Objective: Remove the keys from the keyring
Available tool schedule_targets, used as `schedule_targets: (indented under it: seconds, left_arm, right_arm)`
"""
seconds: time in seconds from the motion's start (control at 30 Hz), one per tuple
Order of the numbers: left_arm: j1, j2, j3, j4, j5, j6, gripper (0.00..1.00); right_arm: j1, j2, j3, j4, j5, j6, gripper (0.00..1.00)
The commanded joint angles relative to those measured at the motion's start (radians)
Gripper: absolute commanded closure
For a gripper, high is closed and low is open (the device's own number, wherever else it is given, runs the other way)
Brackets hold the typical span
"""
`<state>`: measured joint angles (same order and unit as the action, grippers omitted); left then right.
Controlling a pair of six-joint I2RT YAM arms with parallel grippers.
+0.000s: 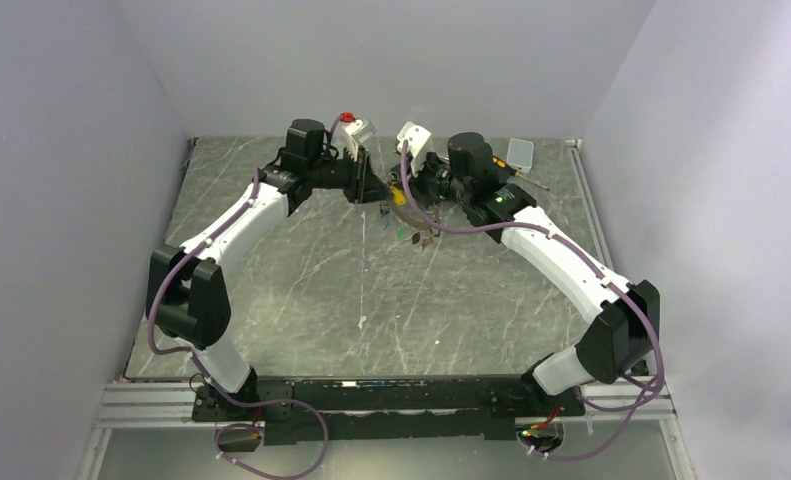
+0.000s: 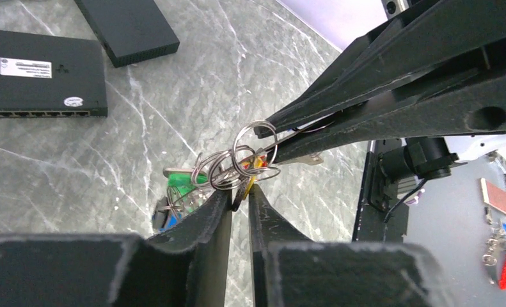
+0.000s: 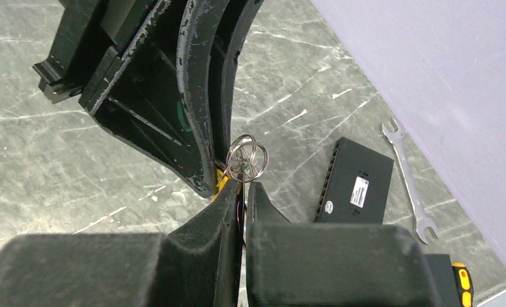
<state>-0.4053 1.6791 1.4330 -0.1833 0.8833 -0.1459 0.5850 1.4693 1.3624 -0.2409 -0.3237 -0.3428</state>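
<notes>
The two arms meet above the far middle of the table. My right gripper (image 3: 245, 187) is shut on the thin wire of the keyring (image 3: 246, 157), where several silver rings (image 2: 237, 163) bunch up. In the left wrist view my left gripper (image 2: 240, 192) comes from below, its jaws closed to a narrow gap on the yellow key (image 2: 258, 167) at the ring bunch. The right gripper (image 2: 269, 134) reaches in from the upper right. A green key (image 2: 181, 179) and a blue key (image 2: 167, 219) hang to the left. From above, the keys (image 1: 403, 232) dangle under both grippers.
Two flat black boxes (image 2: 42, 77) (image 2: 128, 29) lie on the marble table (image 1: 301, 290) behind the bunch. A silver wrench (image 3: 407, 182) lies by the back wall beside one black box (image 3: 355, 182). A yellow-handled tool (image 3: 461, 284) sits near it. Walls enclose three sides.
</notes>
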Motion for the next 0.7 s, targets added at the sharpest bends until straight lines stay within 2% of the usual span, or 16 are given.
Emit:
schedule_targets:
  seconds: [0.0,0.1,0.33,0.67]
  left_arm:
    - [-0.003,0.009,0.038,0.019,-0.009,-0.003,0.87]
    - [-0.003,0.002,0.065,-0.041,-0.021,0.036,1.00]
    - [-0.003,-0.026,0.129,-0.217,-0.077,0.134,1.00]
    - [-0.039,0.030,0.138,-0.164,-0.001,0.110,1.00]
  right_arm:
    - [0.005,-0.035,0.012,0.088,-0.018,0.021,1.00]
    - [0.004,-0.042,-0.020,0.098,-0.003,0.021,1.00]
    - [-0.031,-0.074,-0.120,0.158,0.021,0.078,1.00]
    - [-0.054,-0.064,-0.129,0.222,-0.108,0.187,1.00]
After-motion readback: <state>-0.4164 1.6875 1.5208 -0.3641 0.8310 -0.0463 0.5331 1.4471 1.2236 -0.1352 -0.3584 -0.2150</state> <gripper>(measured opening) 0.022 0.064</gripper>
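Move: The yellow key lies at the left hand's partly open fingertips, about 1 cm to the right and 1 cm below. From the right hand, which already grips the rings, it is some 2 cm back, 1 cm left and 2 cm below. The green key hangs roughly 6 cm back, 5 cm right and 6 cm below the left hand. Left fingers close on the yellow key; the right, still gripping the rings, dips about 4 cm, easing right. ##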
